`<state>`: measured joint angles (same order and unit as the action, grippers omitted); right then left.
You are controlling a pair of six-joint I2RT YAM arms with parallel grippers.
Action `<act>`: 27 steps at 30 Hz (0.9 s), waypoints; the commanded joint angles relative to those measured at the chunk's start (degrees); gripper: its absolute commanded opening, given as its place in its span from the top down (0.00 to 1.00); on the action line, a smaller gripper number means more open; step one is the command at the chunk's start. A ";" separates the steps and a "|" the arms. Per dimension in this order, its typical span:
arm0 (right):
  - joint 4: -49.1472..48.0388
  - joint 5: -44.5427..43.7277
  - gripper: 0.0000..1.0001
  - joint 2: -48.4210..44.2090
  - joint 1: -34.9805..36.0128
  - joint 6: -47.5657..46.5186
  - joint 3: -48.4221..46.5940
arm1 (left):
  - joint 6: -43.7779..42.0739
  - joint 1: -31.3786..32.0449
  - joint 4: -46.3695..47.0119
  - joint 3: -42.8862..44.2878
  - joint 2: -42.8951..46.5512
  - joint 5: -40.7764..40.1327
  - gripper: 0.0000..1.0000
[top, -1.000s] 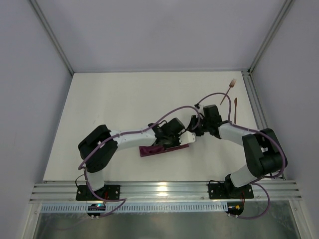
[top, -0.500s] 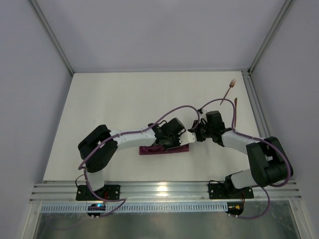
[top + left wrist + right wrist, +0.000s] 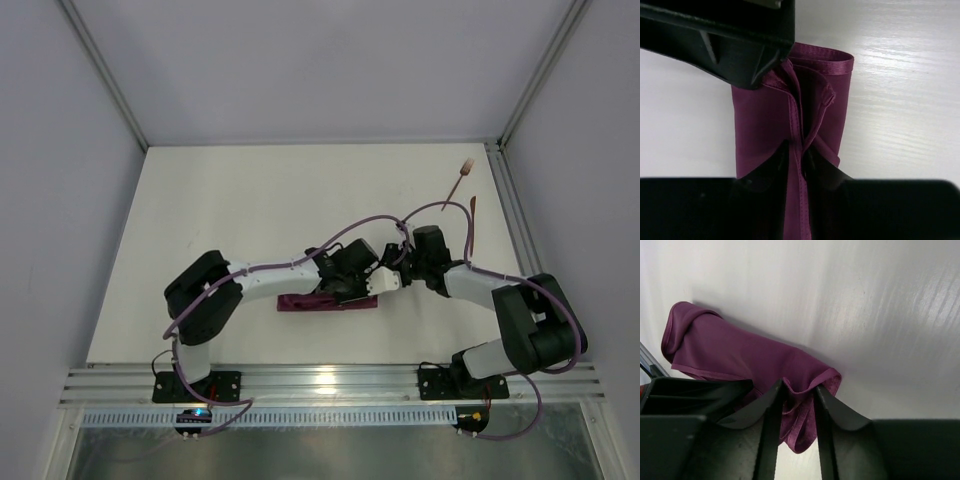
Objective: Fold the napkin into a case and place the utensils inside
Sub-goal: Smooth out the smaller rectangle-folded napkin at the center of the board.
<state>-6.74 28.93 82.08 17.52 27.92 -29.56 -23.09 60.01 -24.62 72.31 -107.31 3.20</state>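
The plum-purple napkin [image 3: 300,302] lies folded as a narrow strip near the table's front middle. My left gripper [image 3: 352,290] is down on the strip's right half, and in the left wrist view [image 3: 799,150] its jaws stand slightly apart, open, around a raised ridge of the napkin [image 3: 760,115]. My right gripper [image 3: 383,285] meets the strip's right end. Its jaws [image 3: 799,390] are open, with a slack bunch of napkin [image 3: 740,352] between them. The copper-brown fork [image 3: 459,180] and knife [image 3: 471,222] lie at the far right, away from both grippers.
A metal frame rail [image 3: 505,200] runs along the table's right edge just beyond the utensils. Purple cables [image 3: 350,225] arc over both arms. The two arms nearly touch above the strip's right end.
Both grippers have parted their jaws from a tight pinch on the cloth. The right gripper has moved slightly toward the front; the strip now lies flatter.
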 commanded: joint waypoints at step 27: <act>11.65 7.04 0.48 4.21 5.68 -32.86 -16.04 | -11.19 0.46 2.56 -13.25 10.45 8.75 1.00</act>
<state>4.54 37.98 83.35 20.73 -2.31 -41.30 -32.49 60.27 -23.90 59.48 -99.37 10.94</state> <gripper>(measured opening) 0.519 0.004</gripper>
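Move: The napkin's open flap stands right between the left fingertips, about a centimetre below the hand point; the napkin's middle is some 5 cm to this hand's left, 1 cm ahead and 2 cm below. From the right hand, at the napkin's right end, that middle lies about 13 cm left, 4 cm back and 2 cm down; the knife is roughly 24 cm right and 12 cm ahead, the fork about 22 cm right and 22 cm ahead. The left fingers shut on the napkin's flap and drag it back about 5 cm and left about 4 cm, sinking slightly and turning clockwise some 10 degrees. The right fingers open to about half and come free of the right end, edging right and rising nearly 7 cm, then swing left and partway down over the far side, turning counter-clockwise almost 30 degrees while their tips tilt upward. ##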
